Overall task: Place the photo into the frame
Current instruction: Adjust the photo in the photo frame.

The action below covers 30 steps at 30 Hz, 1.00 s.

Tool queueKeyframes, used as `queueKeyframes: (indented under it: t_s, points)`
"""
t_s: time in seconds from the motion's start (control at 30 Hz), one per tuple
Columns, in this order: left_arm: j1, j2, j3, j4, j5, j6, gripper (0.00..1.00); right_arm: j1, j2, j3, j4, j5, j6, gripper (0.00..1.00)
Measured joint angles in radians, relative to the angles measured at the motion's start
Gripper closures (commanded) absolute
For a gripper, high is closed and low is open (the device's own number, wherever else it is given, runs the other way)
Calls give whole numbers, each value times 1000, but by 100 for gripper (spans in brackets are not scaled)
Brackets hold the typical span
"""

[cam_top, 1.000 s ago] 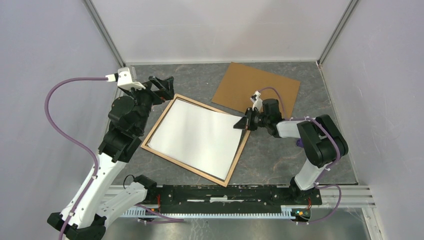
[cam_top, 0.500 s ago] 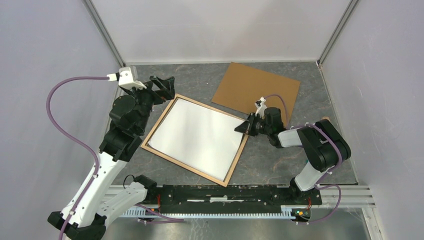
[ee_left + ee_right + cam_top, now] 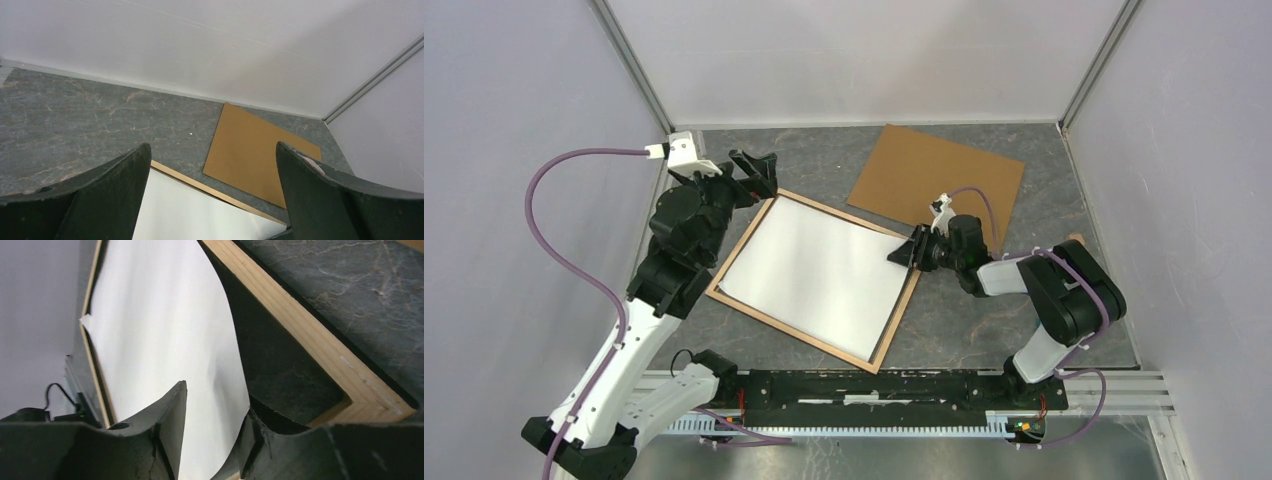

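The photo (image 3: 814,275) lies white back up inside the tan wooden frame (image 3: 899,322) in the middle of the table. At the frame's far right corner my right gripper (image 3: 902,252) sits low and open. In the right wrist view, the photo (image 3: 160,330) curls up between the parted jaws of that gripper (image 3: 215,397), just inside the frame's rail (image 3: 310,340). My left gripper (image 3: 762,175) hovers wide open and empty over the frame's far left corner. The left wrist view shows that gripper (image 3: 212,146) above the photo (image 3: 190,215) and the rail (image 3: 200,186).
A flat brown backing board (image 3: 939,175) lies at the back right, just beyond the frame, also in the left wrist view (image 3: 250,150). White walls enclose the grey marbled table (image 3: 984,330) on three sides. The arm bases stand along the near rail.
My right gripper, shut on the photo's corner a second ago, has opened. It stayed almost still at the frame's corner. The left arm shifted only slightly.
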Motion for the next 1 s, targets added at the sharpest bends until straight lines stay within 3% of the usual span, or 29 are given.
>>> queueKeyframes:
  t_s: [0.1,0.27,0.63,1.0]
  points:
    - [0,8,0,0,0,0,0,5,-31,8,-86,31,-62,39]
    - [0,25,0,-2,1,0,0,9,-119,59,-293,115,-208,30]
    - [0,31,4,-16,15,0,0,11,-298,133,-634,381,-464,29]
    - [0,36,23,-27,50,-8,0,35,-359,133,-753,379,-508,24]
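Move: From the right hand, the photo's middle lies about 16 cm to the left, 3 cm back and a couple of centimetres lower, with the bowed end of the sheet between its just-parting fingers. The frame's right-hand corner is some 6 cm to the right and 2 cm ahead; the brown board lies 14 cm ahead and 8 cm to the right. From the idle left hand, the photo is about 10 cm right, 3 cm back and 37 cm below. Opening its fingers from about a third to three-quarters, the right hand lets go of the photo's end and draws off to the right across the frame's right side, about 8 cm in all, rising some 2 cm. On the way the wrist tips the fingers roughly 35 degrees more steeply down, then the hand eases back about 2 cm. ##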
